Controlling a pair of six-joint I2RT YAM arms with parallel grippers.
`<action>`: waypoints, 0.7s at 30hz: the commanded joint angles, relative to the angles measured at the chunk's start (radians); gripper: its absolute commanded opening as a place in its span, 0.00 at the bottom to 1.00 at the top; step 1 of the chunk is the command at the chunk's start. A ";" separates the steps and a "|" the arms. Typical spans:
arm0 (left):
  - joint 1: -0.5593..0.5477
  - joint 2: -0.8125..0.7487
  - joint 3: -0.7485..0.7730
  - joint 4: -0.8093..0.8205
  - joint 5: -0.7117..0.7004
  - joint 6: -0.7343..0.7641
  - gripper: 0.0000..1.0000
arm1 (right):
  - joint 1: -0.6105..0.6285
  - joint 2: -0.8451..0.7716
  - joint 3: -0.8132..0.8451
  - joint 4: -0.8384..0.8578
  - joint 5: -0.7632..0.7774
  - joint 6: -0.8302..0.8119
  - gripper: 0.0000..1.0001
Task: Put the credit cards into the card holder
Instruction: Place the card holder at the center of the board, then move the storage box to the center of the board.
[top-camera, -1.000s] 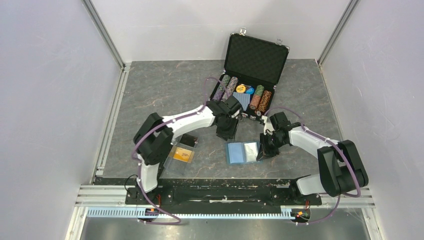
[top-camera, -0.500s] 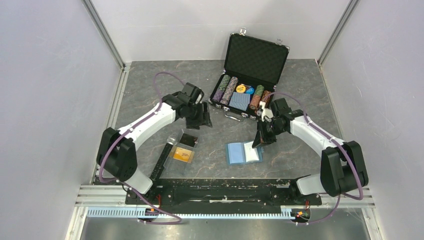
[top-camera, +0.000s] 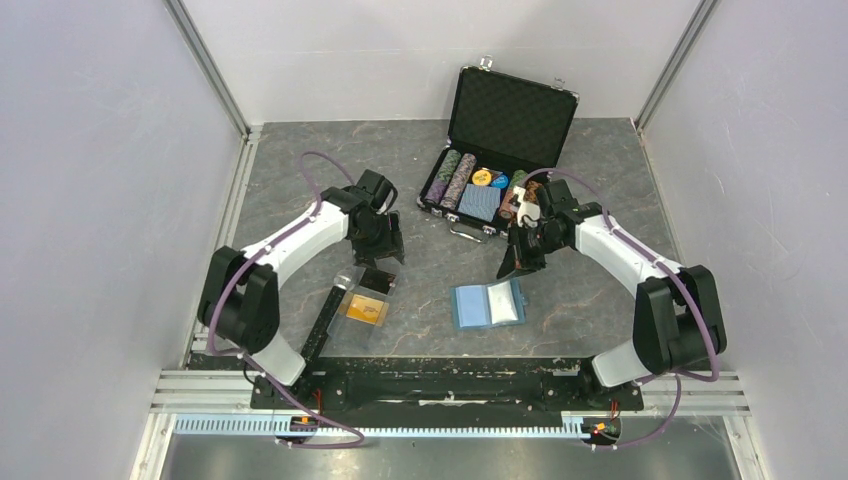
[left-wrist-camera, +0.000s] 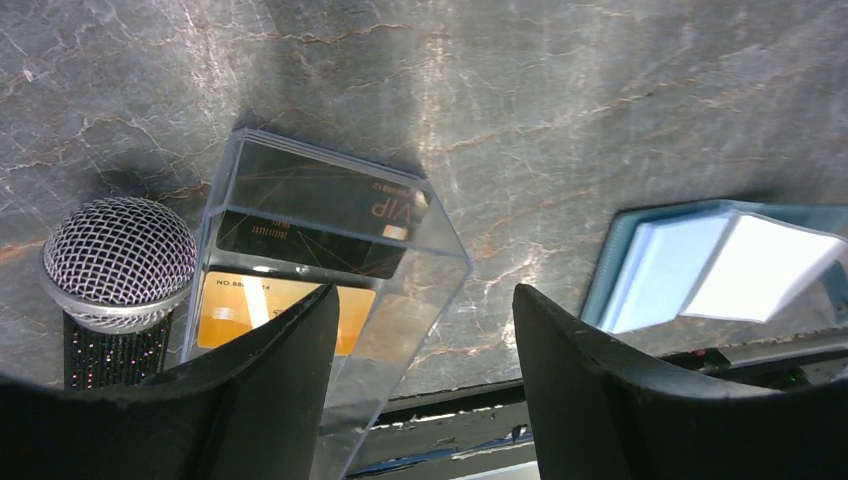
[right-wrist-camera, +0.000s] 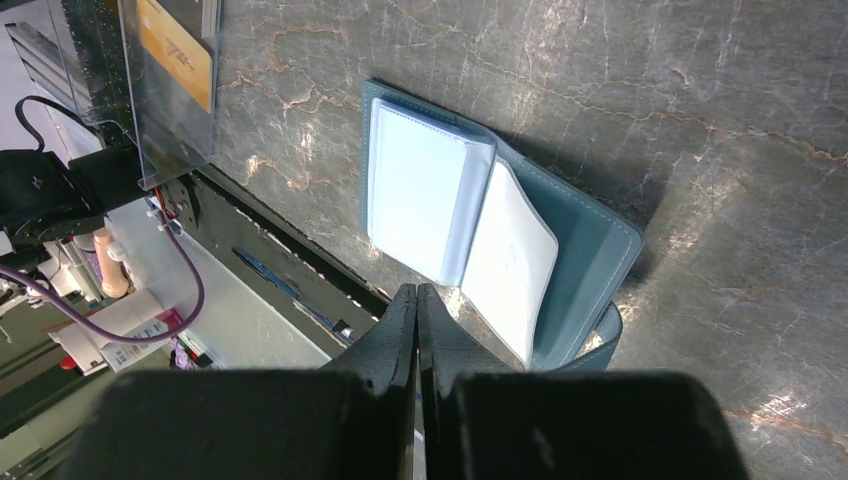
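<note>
The teal card holder (top-camera: 488, 304) lies open on the table, its pale blue pockets up (right-wrist-camera: 425, 190). A whitish card-sized leaf (right-wrist-camera: 512, 262) rests on its right half. An orange-gold credit card (left-wrist-camera: 262, 308) and a black credit card (left-wrist-camera: 312, 215) lie inside a clear plastic box (top-camera: 364, 298). My left gripper (top-camera: 385, 246) hovers just behind that box, open with nothing between its fingers (left-wrist-camera: 425, 295). My right gripper (top-camera: 514, 262) hangs above and behind the holder's right edge, shut and holding nothing (right-wrist-camera: 416, 292).
A black microphone (top-camera: 325, 318) lies left of the clear box, its mesh head (left-wrist-camera: 118, 255) beside the cards. The open black case (top-camera: 505, 125) with poker chips and a blue deck stands at the back, close behind my right arm. A black rail runs along the near edge.
My left arm swung from the table's middle to the left, over the clear box, and its jaws opened. My right gripper rose off the holder's right edge and drew back, still shut.
</note>
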 joint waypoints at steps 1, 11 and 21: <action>0.001 0.063 0.017 0.019 -0.037 -0.007 0.71 | 0.003 0.015 0.055 -0.007 -0.026 -0.015 0.00; 0.009 0.184 0.118 0.050 0.011 0.036 0.31 | 0.001 0.022 0.061 -0.006 -0.044 -0.023 0.00; -0.042 0.225 0.141 0.084 0.085 0.036 0.09 | 0.000 0.039 0.049 0.006 -0.041 -0.025 0.00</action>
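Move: The clear card box is the left hand's target: its middle lies about 7 cm back, 4 cm to the left and 6 cm below, with the right wall almost under the open fingers. The microphone's head is some 9 cm to the left and 3 cm back, 5 cm below; the open card holder lies about 24 cm to the right, 7 cm back and 9 cm below. From the right hand, the box's middle is around 33 cm to the left and 3 cm back, 6 cm below. The left hand sinks about 3 cm, fingers down and still wide open at first, onto the right-hand wall of the clear card box, then shuts them almost fully so that the tips pinch that thin wall. Keeping this low height with hardly any turn of the wrist, it then goes roughly 4 cm diagonally forward and to the right with the wall between its tips, away from the table's near edge. ##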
